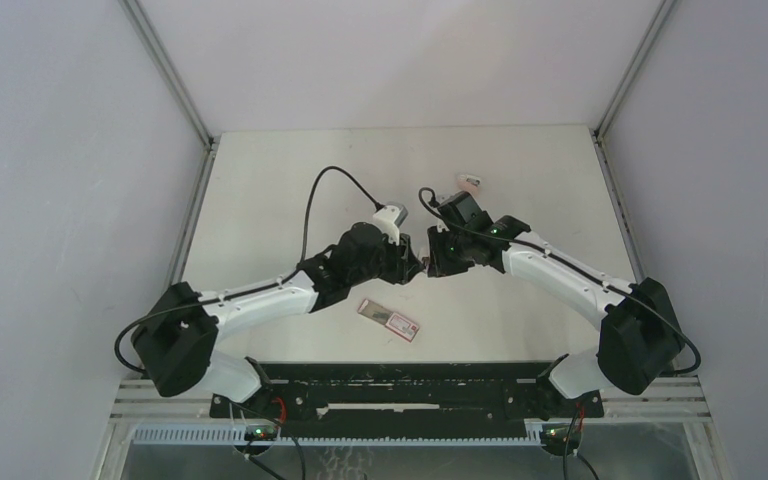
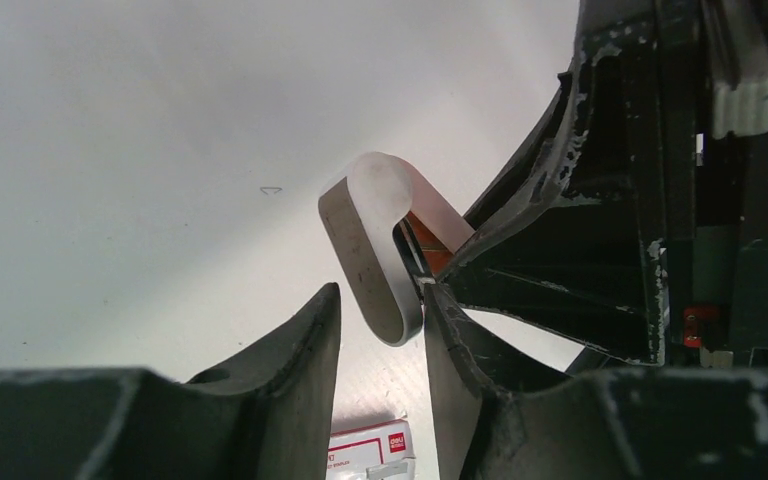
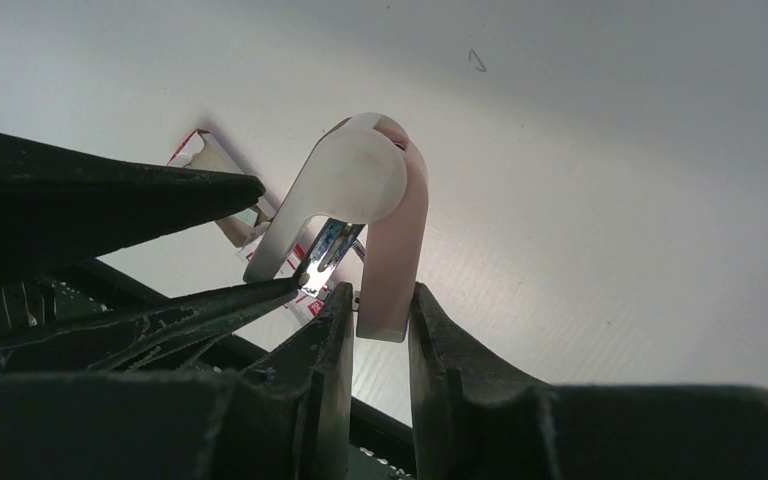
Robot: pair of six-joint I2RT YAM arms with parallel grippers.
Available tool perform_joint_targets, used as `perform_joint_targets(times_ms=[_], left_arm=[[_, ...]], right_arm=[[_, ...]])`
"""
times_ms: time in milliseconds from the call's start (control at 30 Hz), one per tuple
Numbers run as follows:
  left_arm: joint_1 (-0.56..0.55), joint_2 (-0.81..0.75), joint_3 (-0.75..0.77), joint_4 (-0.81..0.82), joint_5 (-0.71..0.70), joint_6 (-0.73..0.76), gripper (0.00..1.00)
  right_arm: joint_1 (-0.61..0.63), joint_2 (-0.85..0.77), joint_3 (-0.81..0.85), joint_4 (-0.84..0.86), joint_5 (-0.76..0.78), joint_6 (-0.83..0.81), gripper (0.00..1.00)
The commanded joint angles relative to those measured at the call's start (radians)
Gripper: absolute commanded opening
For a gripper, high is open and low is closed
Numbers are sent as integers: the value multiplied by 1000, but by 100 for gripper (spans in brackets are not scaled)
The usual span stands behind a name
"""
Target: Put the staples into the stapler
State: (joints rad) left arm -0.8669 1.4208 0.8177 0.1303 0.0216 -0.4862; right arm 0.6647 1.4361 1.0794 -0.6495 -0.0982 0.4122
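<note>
The stapler [image 3: 365, 185] hangs above the table, swung open into a U. My right gripper [image 3: 380, 295] is shut on its pinkish arm [image 3: 392, 270]. My left gripper [image 2: 382, 300] stands round the end of the other, grey-white arm [image 2: 365, 260]. That arm lies against the right finger, with a gap to the left finger [image 2: 310, 340]. The staples, in a red and white box [image 1: 388, 320], lie flat on the table below both grippers. The box [image 2: 370, 450] shows again low in the left wrist view. From above, the two grippers meet mid-table [image 1: 422, 262] and hide the stapler.
A small pink block [image 1: 471, 181] lies at the back, right of centre. White walls with metal corner posts close off the table on three sides. A black rail [image 1: 400, 385] runs along the near edge between the arm bases.
</note>
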Motion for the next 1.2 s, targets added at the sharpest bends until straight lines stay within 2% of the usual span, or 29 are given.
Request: perform_joint_targets(times_ms=[0, 233, 733, 1167], left_arm=[[-18, 20, 68, -26, -23, 18, 40], [-39, 60, 110, -73, -47, 26, 39], [-58, 125, 154, -130, -68, -2, 1], [-58, 117, 97, -140, -72, 15, 0]], right_arm=[[7, -19, 7, 27, 13, 14, 6], [7, -20, 7, 19, 22, 10, 6], [10, 20, 6, 7, 100, 2, 6], [-4, 102, 4, 17, 141, -49, 8]])
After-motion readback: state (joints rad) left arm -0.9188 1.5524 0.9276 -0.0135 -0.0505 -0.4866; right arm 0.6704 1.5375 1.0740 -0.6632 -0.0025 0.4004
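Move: The stapler's open white leg is right at the left hand's half-open fingertips, the stapler's middle about 2 cm ahead and 2 cm right, level with them. The right hand already holds its pink leg, the middle about 2 cm ahead and 2 cm left of it. The staple box lies on the table roughly 10 cm back, 6 cm left and 10 cm below the left hand, or some 10 cm back and 10 cm left of the right hand. The stapler's white leg is taken between the left fingers, which slide about 2 cm to the right onto it and close, while the right hand keeps its pinch on the pink leg and eases some 1.5 cm right. With both legs gripped, the two hands sink together, about 3.5 cm in all, faster towards the end; the left fingers tip roughly 10 degrees steeper and the right fingertips swing slightly right. ##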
